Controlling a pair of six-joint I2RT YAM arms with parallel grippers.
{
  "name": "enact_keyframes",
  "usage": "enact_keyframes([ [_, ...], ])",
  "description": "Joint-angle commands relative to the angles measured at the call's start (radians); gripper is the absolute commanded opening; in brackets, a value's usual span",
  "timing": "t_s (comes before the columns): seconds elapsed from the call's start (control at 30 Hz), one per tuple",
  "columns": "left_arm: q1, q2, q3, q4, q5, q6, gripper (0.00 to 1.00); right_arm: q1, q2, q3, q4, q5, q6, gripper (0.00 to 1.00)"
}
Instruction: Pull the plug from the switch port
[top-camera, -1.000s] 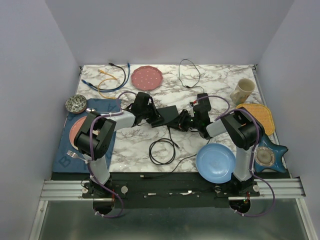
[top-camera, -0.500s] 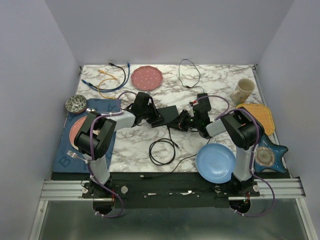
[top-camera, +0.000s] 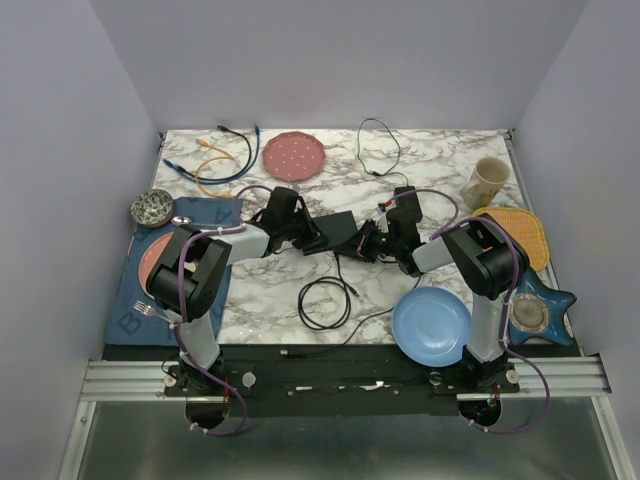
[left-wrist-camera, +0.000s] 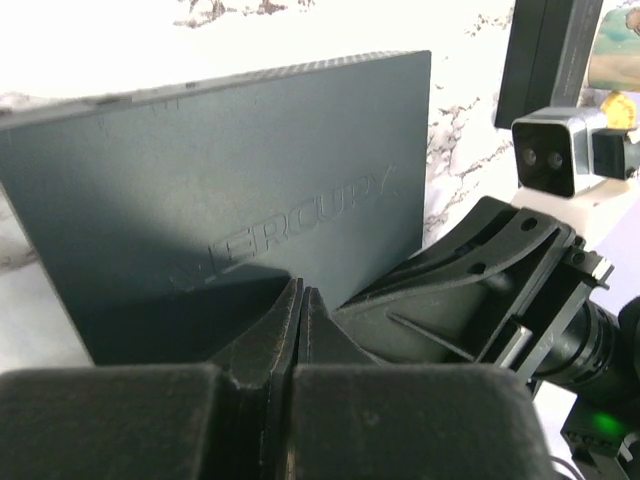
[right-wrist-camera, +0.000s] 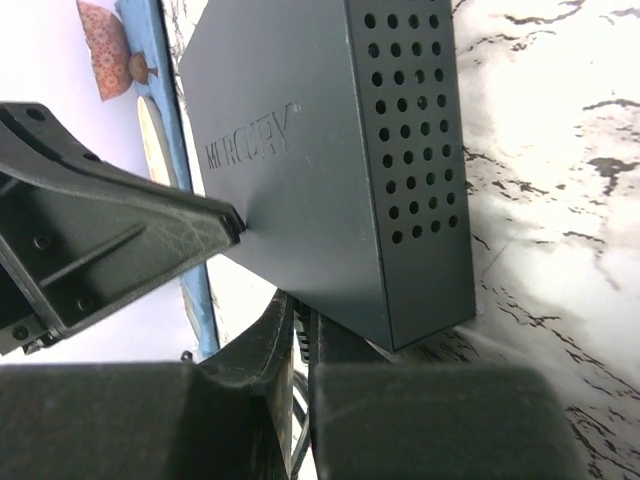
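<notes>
The switch (top-camera: 338, 231) is a flat black box lying mid-table between my two grippers. Its top fills the left wrist view (left-wrist-camera: 230, 170), and its side with vent holes (right-wrist-camera: 400, 150) shows in the right wrist view. My left gripper (left-wrist-camera: 300, 295) is shut and empty, its tips resting against the switch's near edge. My right gripper (right-wrist-camera: 302, 312) sits at the switch's port edge, its fingers drawn close onto the ribbed black plug (right-wrist-camera: 301, 340). The plug's cable (top-camera: 325, 300) runs toward me in a loop. The port itself is hidden.
A blue plate (top-camera: 430, 325) lies near the right arm's base. A star dish (top-camera: 538, 312), yellow mat (top-camera: 520, 235) and cup (top-camera: 485, 182) are at right. A pink plate (top-camera: 294, 155) and loose cables (top-camera: 220, 160) lie at the back, with a bowl (top-camera: 152, 207) and placemat (top-camera: 135, 300) at left.
My right gripper's fingers have closed in around the plug. Both arms have stayed almost in place, and the switch has not moved.
</notes>
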Motion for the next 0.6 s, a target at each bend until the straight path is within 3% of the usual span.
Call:
enact_keyframes([
  [0.0,-0.017,-0.038,-0.097,-0.049,0.038,-0.022,0.00,-0.005,-0.013,-0.010,-0.082,-0.002,-0.063,0.00],
  [0.2,-0.056,-0.074,-0.206,0.024,0.053,-0.068,0.00,-0.005,-0.021,0.012,-0.145,-0.004,-0.103,0.00],
  [0.57,-0.024,0.022,-0.105,-0.022,0.013,-0.072,0.00,0.003,-0.096,-0.052,-0.222,-0.027,-0.169,0.00],
])
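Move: The left hand's shut fingertips are on the switch's top near its port edge; the switch's middle lies about 3 cm ahead, 2 cm right and 2 cm below. The plug is some 3 cm back, 5 cm right and 3 cm below that hand. The black cable coil lies roughly 15 cm straight back of it, 4 cm below. The right fingers already hold the plug; from them the power adapter is about 11 cm ahead and 14 cm right. The left hand's shut fingertips leave the top of the switch: they run back about 6 cm, nearly level, then drop nearly 3 cm past the port edge, the hand tipping down some 5 degrees. They then nudge forward about 1 cm, drifting right towards the plug, and seem to meet the port side. The right fingers keep their hold on the plug, easing back barely 1 cm. ##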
